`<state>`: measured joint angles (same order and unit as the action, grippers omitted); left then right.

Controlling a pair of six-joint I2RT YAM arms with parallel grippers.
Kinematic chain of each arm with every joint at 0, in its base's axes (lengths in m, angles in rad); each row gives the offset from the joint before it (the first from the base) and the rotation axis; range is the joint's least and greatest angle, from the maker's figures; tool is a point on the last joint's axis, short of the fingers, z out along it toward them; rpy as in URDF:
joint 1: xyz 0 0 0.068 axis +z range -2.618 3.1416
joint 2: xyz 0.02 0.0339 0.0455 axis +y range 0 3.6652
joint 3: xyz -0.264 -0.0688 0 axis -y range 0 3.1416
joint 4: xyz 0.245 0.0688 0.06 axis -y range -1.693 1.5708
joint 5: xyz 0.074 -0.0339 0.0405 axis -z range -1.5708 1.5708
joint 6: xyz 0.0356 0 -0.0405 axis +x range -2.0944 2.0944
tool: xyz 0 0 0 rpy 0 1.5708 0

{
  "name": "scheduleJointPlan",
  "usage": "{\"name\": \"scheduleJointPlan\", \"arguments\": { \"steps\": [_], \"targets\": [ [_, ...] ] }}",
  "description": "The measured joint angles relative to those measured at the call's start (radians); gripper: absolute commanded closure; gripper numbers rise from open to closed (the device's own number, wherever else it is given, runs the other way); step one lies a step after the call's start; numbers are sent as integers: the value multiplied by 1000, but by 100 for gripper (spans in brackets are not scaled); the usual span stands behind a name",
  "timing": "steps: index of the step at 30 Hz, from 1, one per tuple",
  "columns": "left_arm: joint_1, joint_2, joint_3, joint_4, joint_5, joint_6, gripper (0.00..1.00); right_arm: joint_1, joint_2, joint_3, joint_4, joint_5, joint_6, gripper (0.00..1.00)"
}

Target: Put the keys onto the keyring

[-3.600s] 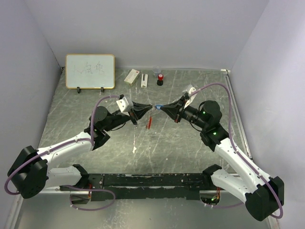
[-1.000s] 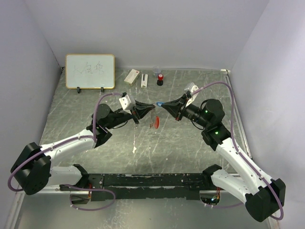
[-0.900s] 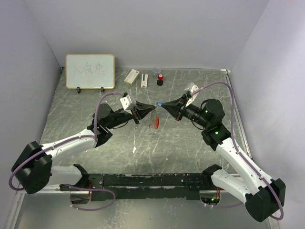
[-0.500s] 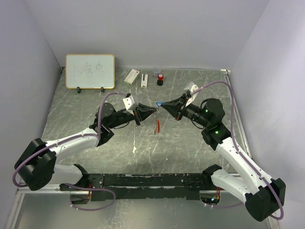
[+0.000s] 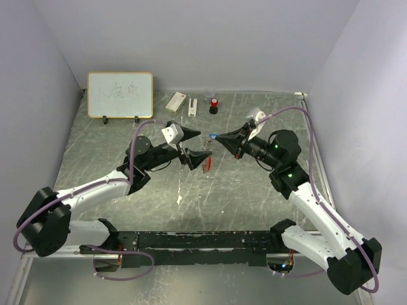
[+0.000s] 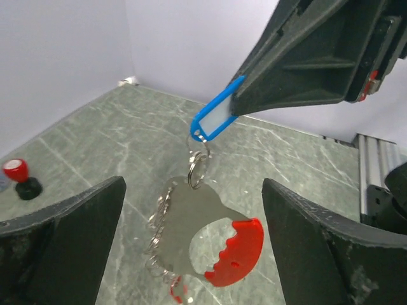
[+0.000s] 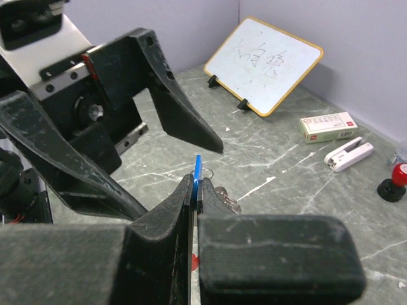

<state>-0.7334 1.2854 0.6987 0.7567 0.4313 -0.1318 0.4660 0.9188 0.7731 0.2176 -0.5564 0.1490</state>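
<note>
My right gripper (image 5: 215,136) is shut on the blue-headed key (image 5: 212,135), above the middle of the table. In the left wrist view the blue key (image 6: 216,117) sticks out of the right fingers, and the keyring (image 6: 191,222) hangs from it by a small ring: a grey strip, a curved red strap (image 6: 240,251) and loose coils. A small red piece dangles blurred at the bottom; I cannot tell whether it is the red key. My left gripper (image 5: 205,145) stands open on either side of the hanging keyring, touching nothing. The right wrist view shows the blue key (image 7: 198,166) edge-on between the shut right gripper (image 7: 196,185).
A whiteboard (image 5: 120,94) stands at the back left. A white box (image 5: 176,101), a white stapler (image 5: 192,107) and a small red-and-black bottle (image 5: 213,105) line the back edge. Grey walls close in the table on three sides.
My left gripper has opened and let go of the keyring, which now hangs from the blue key in the right gripper. The left arm has shifted slightly to the right.
</note>
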Motion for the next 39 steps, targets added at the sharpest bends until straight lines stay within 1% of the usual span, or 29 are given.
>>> {"name": "scheduleJointPlan", "arguments": {
  "steps": [2, 7, 10, 17, 21, 23, 26, 28, 30, 34, 36, 39],
  "targets": [
    [2, -36, -14, -13, -45, 3, 0, 0, 0, 5, -6, 10, -5, 100],
    [5, -197, -101, -24, -174, 20, 0, 0, 0, 25, -17, 44, -18, 100],
    [7, -265, -131, -35, -244, 24, 0, 0, 1, 37, -31, 81, -22, 100],
    [11, -339, -161, -87, -403, 14, 0, 1, 42, 75, -69, 189, 14, 100],
    [11, -367, -162, -139, -536, -45, 0, 1, 76, 103, -88, 257, 60, 100],
    [13, -370, -135, -219, -607, -96, 1, 2, 89, 117, -98, 284, 80, 100],
    [14, -345, -27, -381, -678, -158, 0, 5, 103, 129, -105, 327, 115, 100],
    [15, -336, 32, -445, -706, -196, 0, 6, 106, 130, -104, 360, 140, 100],
    [15, -340, 61, -488, -733, -232, 0, 6, 113, 141, -114, 396, 164, 100],
    [15, -369, 64, -552, -764, -297, 0, 8, 156, 199, -132, 449, 210, 100],
    [15, -374, 71, -580, -764, -308, 0, 12, 173, 217, -126, 458, 231, 100],
    [16, -360, 129, -669, -764, -328, 0, 44, 211, 252, -116, 460, 249, 100]
  ]
}}
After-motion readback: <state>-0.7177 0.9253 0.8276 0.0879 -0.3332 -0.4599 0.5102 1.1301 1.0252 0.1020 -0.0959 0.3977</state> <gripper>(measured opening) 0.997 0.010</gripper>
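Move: Hanging from the blue tag in the right fingers, the keyring lies about 3 cm left, 1 cm ahead and 3 cm below the right hand. Its grey plate with the red grip hangs some 11 cm below that hand, 3 cm left and 1 cm back; the red stamp stands on the table about 27 cm ahead, 1 cm left and 20 cm down. From the open left hand the keyring is about 3 cm right, 1 cm ahead and 1 cm higher. Backing away from the keyring with its fingers still wide, the left hand goes some 13 cm left, also forward and up about 4 cm each, while swinging counter-clockwise to face forward and tipping down. The right hand keeps its pinch on the blue tag and carries the bunch about 8 cm forward towards the red stamp, turning clockwise and tipping its fingers down, with a small rise at the end. ##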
